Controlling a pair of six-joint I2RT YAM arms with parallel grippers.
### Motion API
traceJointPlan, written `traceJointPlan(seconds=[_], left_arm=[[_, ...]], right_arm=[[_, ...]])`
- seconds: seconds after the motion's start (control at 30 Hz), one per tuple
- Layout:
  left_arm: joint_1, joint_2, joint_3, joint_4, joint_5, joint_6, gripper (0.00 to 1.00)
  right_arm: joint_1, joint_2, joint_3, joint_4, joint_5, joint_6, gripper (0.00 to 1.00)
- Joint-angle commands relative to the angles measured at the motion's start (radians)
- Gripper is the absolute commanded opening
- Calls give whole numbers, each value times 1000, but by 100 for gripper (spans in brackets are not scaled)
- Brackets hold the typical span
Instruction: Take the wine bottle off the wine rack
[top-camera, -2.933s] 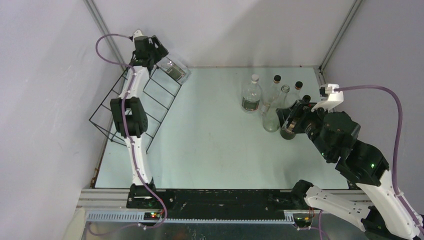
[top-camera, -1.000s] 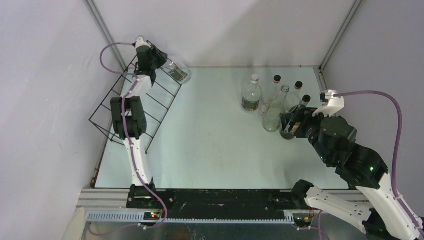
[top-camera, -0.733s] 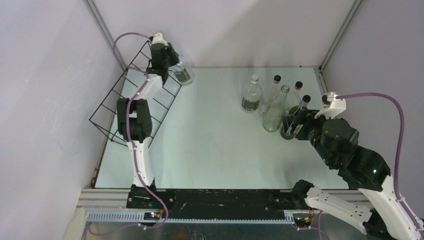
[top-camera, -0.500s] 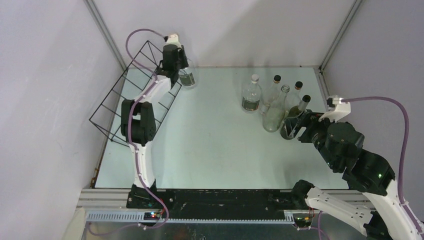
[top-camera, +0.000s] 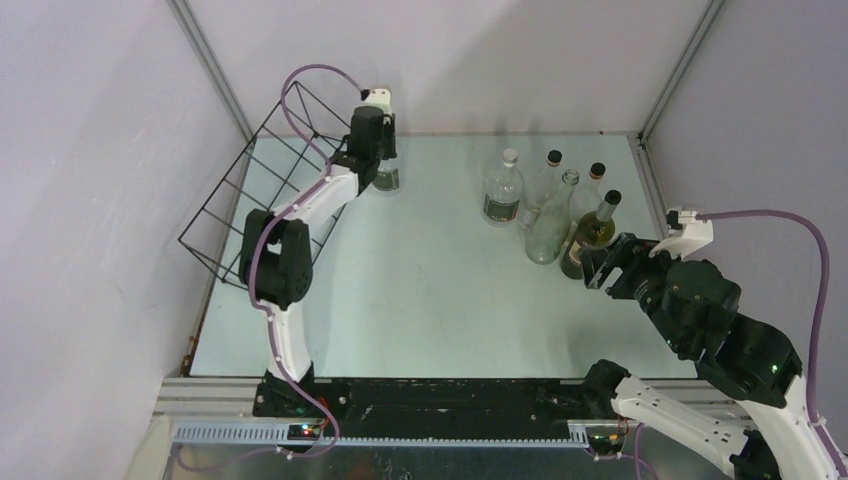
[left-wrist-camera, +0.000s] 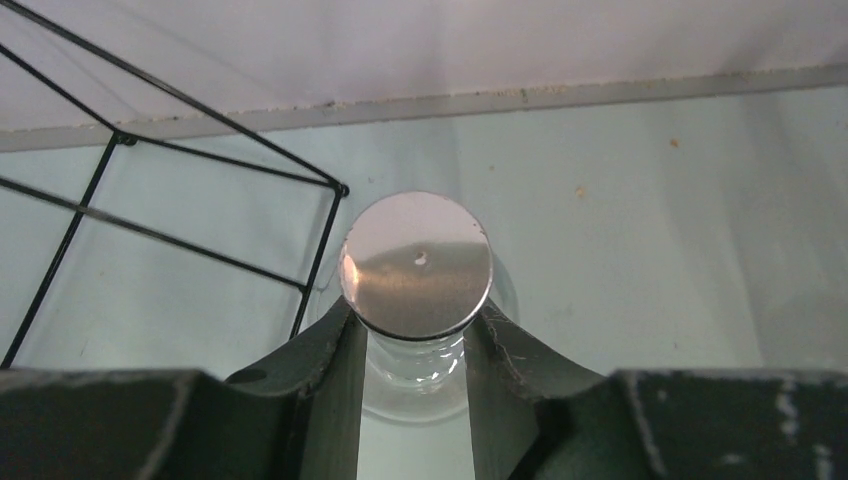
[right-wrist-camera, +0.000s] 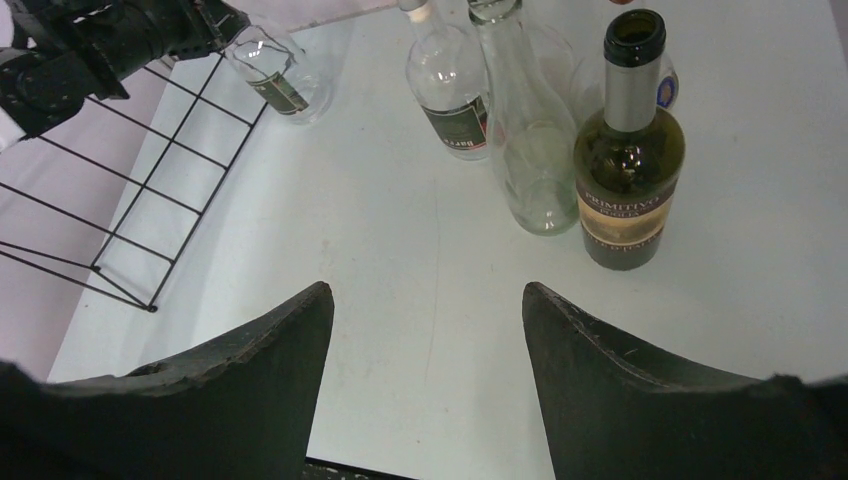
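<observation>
The wine bottle (top-camera: 387, 178) is clear glass with a silver cap (left-wrist-camera: 416, 262) and a dark label. It hangs roughly upright just past the right edge of the black wire wine rack (top-camera: 240, 200), outside its cells. My left gripper (top-camera: 383, 158) is shut on its neck from the side, and in the left wrist view the fingers (left-wrist-camera: 340, 350) clamp just under the cap. I cannot tell whether its base touches the table. My right gripper (right-wrist-camera: 428, 290) is open and holds nothing, a little short of a dark green bottle (right-wrist-camera: 625, 170).
Several bottles stand grouped at the back right: the dark green one (top-camera: 592, 235), a tall clear one (top-camera: 545, 235), a white-capped one (top-camera: 503, 190) and two behind. The rack's corner (left-wrist-camera: 340, 187) lies close to the held bottle. Walls enclose the table on three sides.
My left arm has drawn the clear bottle out of the rack, swung it right and turned it upright. My right gripper has backed away from the dark green bottle, which now stands free.
</observation>
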Motion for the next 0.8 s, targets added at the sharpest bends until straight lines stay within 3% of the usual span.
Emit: traceJointPlan(seconds=[0.0,0.47,0.77], left_arm=[[-60,-235,-56,206,-85,50,0],[-258,-628,-485,222,-142,-55,0],[-484,-836,-672,118,-207,-181,0]], right_arm=[[3,-29,-17,-16,14,1,72],[2,-78,-18,-43,-19,-59,72],[3,-60,-41,-11,-75,-95,73]])
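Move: The capped clear bottle, already off the rack, hangs by its neck from the left hand. The open middle of the table it heads for lies about 28 cm back and 11 cm right of that hand, some 21 cm below. The empty rack's middle is roughly 13 cm back and 25 cm left, and the standing green-label bottle about 14 cm back and 27 cm right. From the right hand, that open spot is some 12 cm ahead, 27 cm left and 35 cm down. The clear bottle is carried upright, its neck still pinched in the left fingers, quickly back about 23 cm and some 7 cm to the right, away from the rack and over open table. It rises only 3 to 4 cm on the way and begins to sink slightly at the end, while the wrist turns clockwise some 15 degrees. ##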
